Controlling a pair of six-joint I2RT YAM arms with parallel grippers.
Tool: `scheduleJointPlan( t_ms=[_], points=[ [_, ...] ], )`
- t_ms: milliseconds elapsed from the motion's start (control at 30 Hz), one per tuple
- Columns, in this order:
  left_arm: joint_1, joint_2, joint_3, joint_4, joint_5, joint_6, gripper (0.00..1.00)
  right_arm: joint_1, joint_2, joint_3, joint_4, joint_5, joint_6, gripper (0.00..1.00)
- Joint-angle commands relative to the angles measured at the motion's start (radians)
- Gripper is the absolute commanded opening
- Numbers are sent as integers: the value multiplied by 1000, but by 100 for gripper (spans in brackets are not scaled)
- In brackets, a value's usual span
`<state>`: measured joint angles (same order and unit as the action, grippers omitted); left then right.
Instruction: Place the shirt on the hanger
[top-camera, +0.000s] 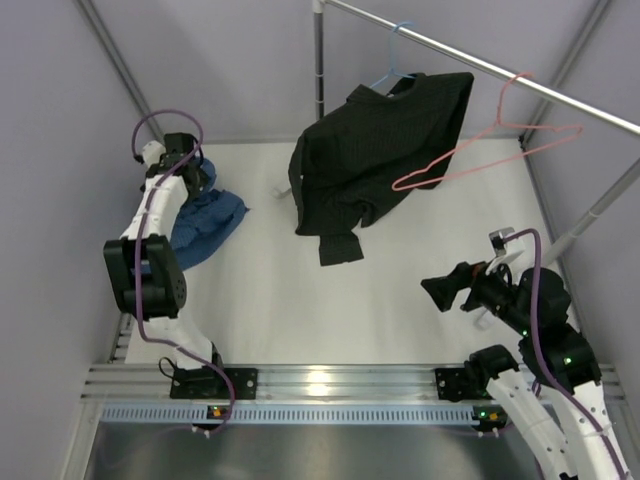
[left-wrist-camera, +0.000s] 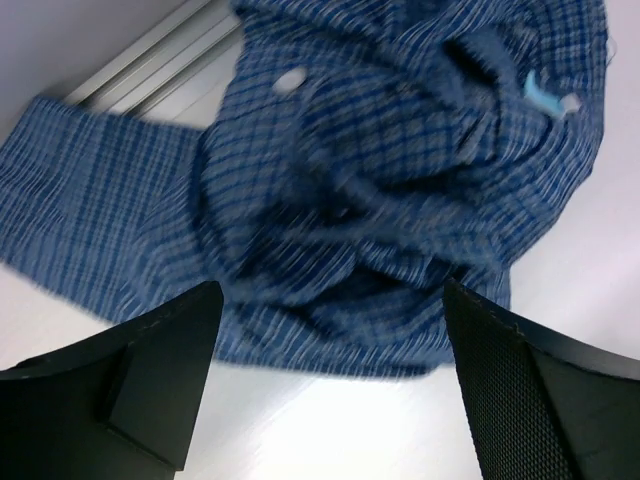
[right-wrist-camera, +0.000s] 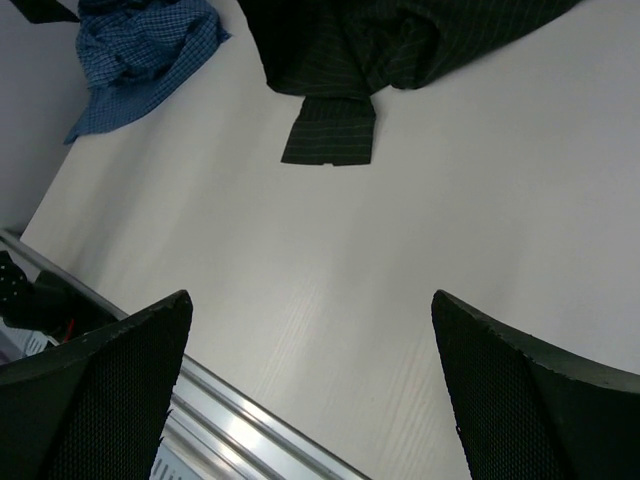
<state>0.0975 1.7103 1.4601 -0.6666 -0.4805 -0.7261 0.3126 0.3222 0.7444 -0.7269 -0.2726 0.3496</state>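
The blue checked shirt (top-camera: 205, 225) lies crumpled on the white table at the far left; it fills the left wrist view (left-wrist-camera: 380, 190) and shows small in the right wrist view (right-wrist-camera: 140, 55). My left gripper (top-camera: 185, 160) hangs just over the shirt's far edge, open (left-wrist-camera: 330, 370), with the shirt showing between its fingers and nothing held. The pink hanger (top-camera: 480, 150) hangs empty on the metal rail (top-camera: 540, 85) at the back right. My right gripper (top-camera: 440, 290) hovers open over the table at the near right (right-wrist-camera: 310, 390), nothing in it.
A black long-sleeved shirt (top-camera: 375, 150) hangs on a light blue hanger (top-camera: 395, 60) from the rail, its cuff (right-wrist-camera: 330, 130) dangling to the table. An upright pole (top-camera: 318, 60) stands behind it. An aluminium rail (top-camera: 330, 385) runs along the near edge.
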Motion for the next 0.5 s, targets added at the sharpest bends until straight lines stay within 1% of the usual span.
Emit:
scheduleJointPlan(
  t_ms=[0, 33, 133, 167, 233, 267, 300, 333, 367, 467],
  points=[
    [8, 122, 78, 81, -29, 34, 93, -12, -5, -25, 127, -56, 28, 100],
    [10, 141, 88, 87, -38, 36, 91, -12, -3, -36, 135, -62, 31, 99],
    [10, 213, 115, 111, -59, 56, 81, -10, 3, -53, 158, -85, 37, 99],
    [10, 228, 135, 113, -70, 60, 69, -12, 3, -56, 162, -85, 38, 99],
    [10, 250, 151, 111, -72, 65, 55, -12, 3, -68, 175, -83, 37, 99],
    [8, 246, 157, 116, -55, 68, 45, -10, 2, -73, 178, -82, 37, 99],
    [8, 238, 157, 117, -41, 73, 20, -12, 2, -82, 187, -82, 37, 100],
    [5, 212, 158, 121, -27, 79, 7, -12, 2, -85, 190, -79, 37, 99],
    [1, 195, 158, 119, -18, 86, 0, -10, 5, -88, 195, -77, 38, 100],
    [-33, 76, 119, 139, 38, 89, 0, -10, 12, -94, 215, -76, 48, 99]
  ],
)
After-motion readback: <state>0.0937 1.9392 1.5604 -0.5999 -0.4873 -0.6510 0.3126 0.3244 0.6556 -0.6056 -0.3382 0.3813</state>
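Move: The blue shirt lies crumpled under the left hand, its middle roughly 4 cm ahead, 1 cm to the left and 8 cm below. The dark shirt draped from the rack is about 43 cm to that hand's right and some 8 cm ahead; its sleeve end lies on the table, some 40 cm right, 8 cm back and 9 cm down. From the right hand, the blue shirt is about 30 cm ahead, 58 cm left and 17 cm lower. Down and somewhat forward, the left hand sinks about 7 cm into the blue shirt's folds while its fingers, still nearly wide open at first, close until almost shut. They pinch a fold of cloth between the tips, the fingers tipping slightly steeper, and the hand then starts back up by some 1.5 cm with the fold held. ##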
